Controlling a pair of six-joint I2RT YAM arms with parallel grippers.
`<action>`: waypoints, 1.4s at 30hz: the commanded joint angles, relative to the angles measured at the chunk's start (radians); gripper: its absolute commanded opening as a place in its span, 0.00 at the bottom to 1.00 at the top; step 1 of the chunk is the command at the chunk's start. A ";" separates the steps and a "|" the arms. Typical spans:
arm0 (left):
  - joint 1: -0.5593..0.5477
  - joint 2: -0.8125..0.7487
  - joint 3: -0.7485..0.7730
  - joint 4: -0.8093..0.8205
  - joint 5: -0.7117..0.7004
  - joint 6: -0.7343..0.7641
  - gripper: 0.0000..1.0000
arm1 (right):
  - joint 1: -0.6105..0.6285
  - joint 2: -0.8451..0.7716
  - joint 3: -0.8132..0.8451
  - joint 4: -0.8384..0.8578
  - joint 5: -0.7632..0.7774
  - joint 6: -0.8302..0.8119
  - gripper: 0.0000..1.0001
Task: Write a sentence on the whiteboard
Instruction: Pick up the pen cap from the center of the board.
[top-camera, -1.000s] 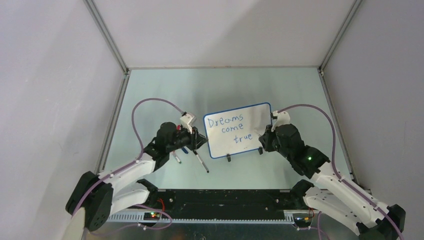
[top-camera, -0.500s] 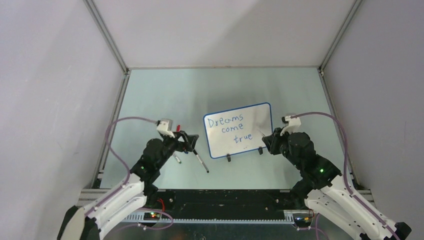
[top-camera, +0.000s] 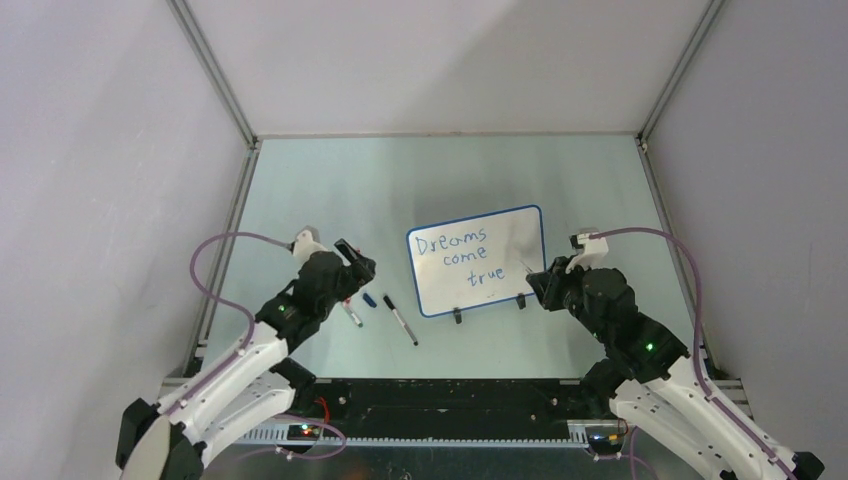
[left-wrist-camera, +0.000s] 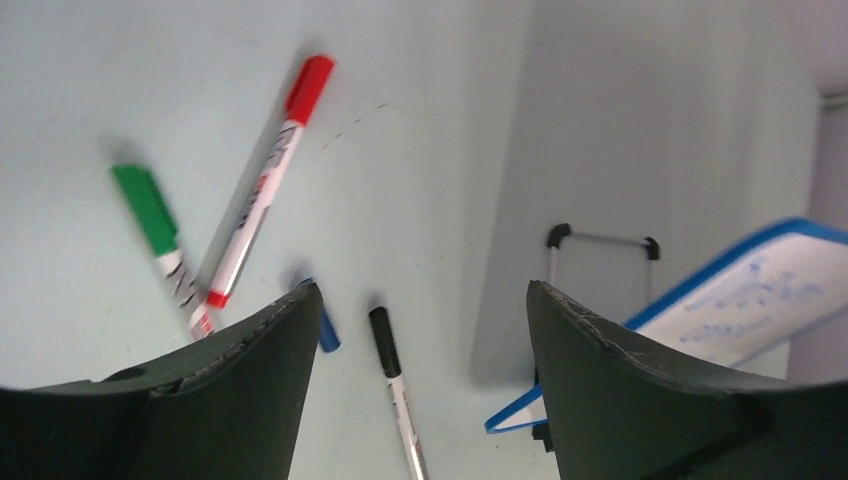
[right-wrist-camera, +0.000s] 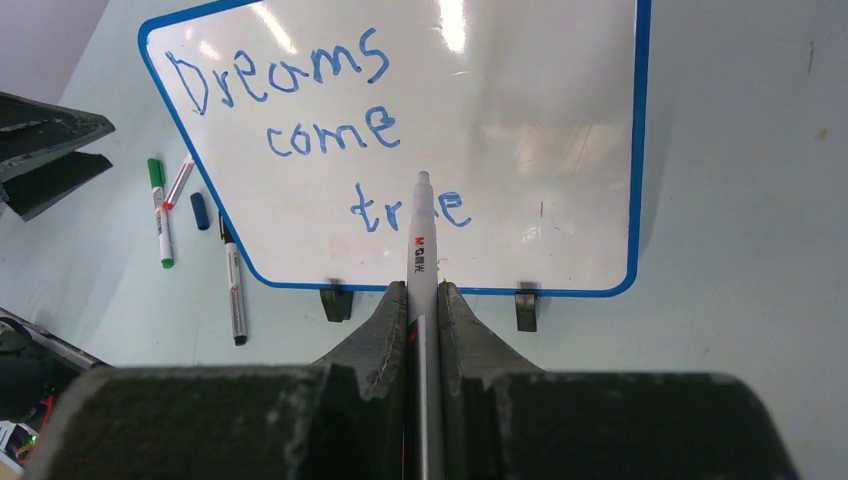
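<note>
The whiteboard (top-camera: 512, 236) stands tilted on two black clip feet mid-table, blue-rimmed, also in the right wrist view (right-wrist-camera: 560, 150). The sentence (top-camera: 452, 255) "Dreams come true" is written on it in blue (right-wrist-camera: 320, 125). My right gripper (top-camera: 537, 283) (right-wrist-camera: 423, 295) sits at the board's lower right edge, shut on a white-barrelled marker (right-wrist-camera: 421, 240). The marker's tip points at the word "true"; whether it touches I cannot tell. My left gripper (top-camera: 356, 268) (left-wrist-camera: 422, 288) hovers left of the board, open and holding nothing.
On the table left of the board lie a black-capped marker (top-camera: 400, 320) (left-wrist-camera: 393, 380), a loose blue cap (top-camera: 369, 299) (left-wrist-camera: 328, 333), a green marker (left-wrist-camera: 158, 232) and a red marker (left-wrist-camera: 262, 190). Grey walls enclose the table on three sides.
My left arm has drawn back leftward from the board and its jaws have opened; the blue cap now lies uncovered on the table. My right gripper has risen slightly, still gripping the marker.
</note>
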 joint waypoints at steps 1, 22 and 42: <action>-0.004 0.089 0.128 -0.319 -0.104 -0.229 0.80 | -0.003 -0.014 0.004 0.004 -0.002 0.012 0.00; -0.022 0.572 0.305 -0.439 -0.015 -0.465 0.62 | -0.003 -0.027 -0.011 0.010 0.022 0.006 0.00; -0.022 0.776 0.373 -0.492 0.005 -0.585 0.33 | -0.003 -0.041 -0.019 0.015 0.024 0.007 0.00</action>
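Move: The blue pen cap lies almost beneath the open left gripper, about 13 cm below it, some 2 cm back and 1 cm to its right. At that same level are the red marker, about 4 cm ahead and 3 cm left, the green marker, 4 cm back and 4 cm left, and the black marker, 7 cm back and 9 cm right. From the right hand, which holds the uncapped pen, the cap is about 36 cm left, 4 cm ahead and 20 cm below. No contact can be seen yet: the left hand heads down onto the blue cap, sinking some 11 cm and ending about 2 cm farther back. On the way the wrist pitches about 40 degrees so the fingers point steeply down, turning some 20 degrees counter-clockwise, while the fingers narrow from wide open to a small gap with one tip on either side of the cap. ##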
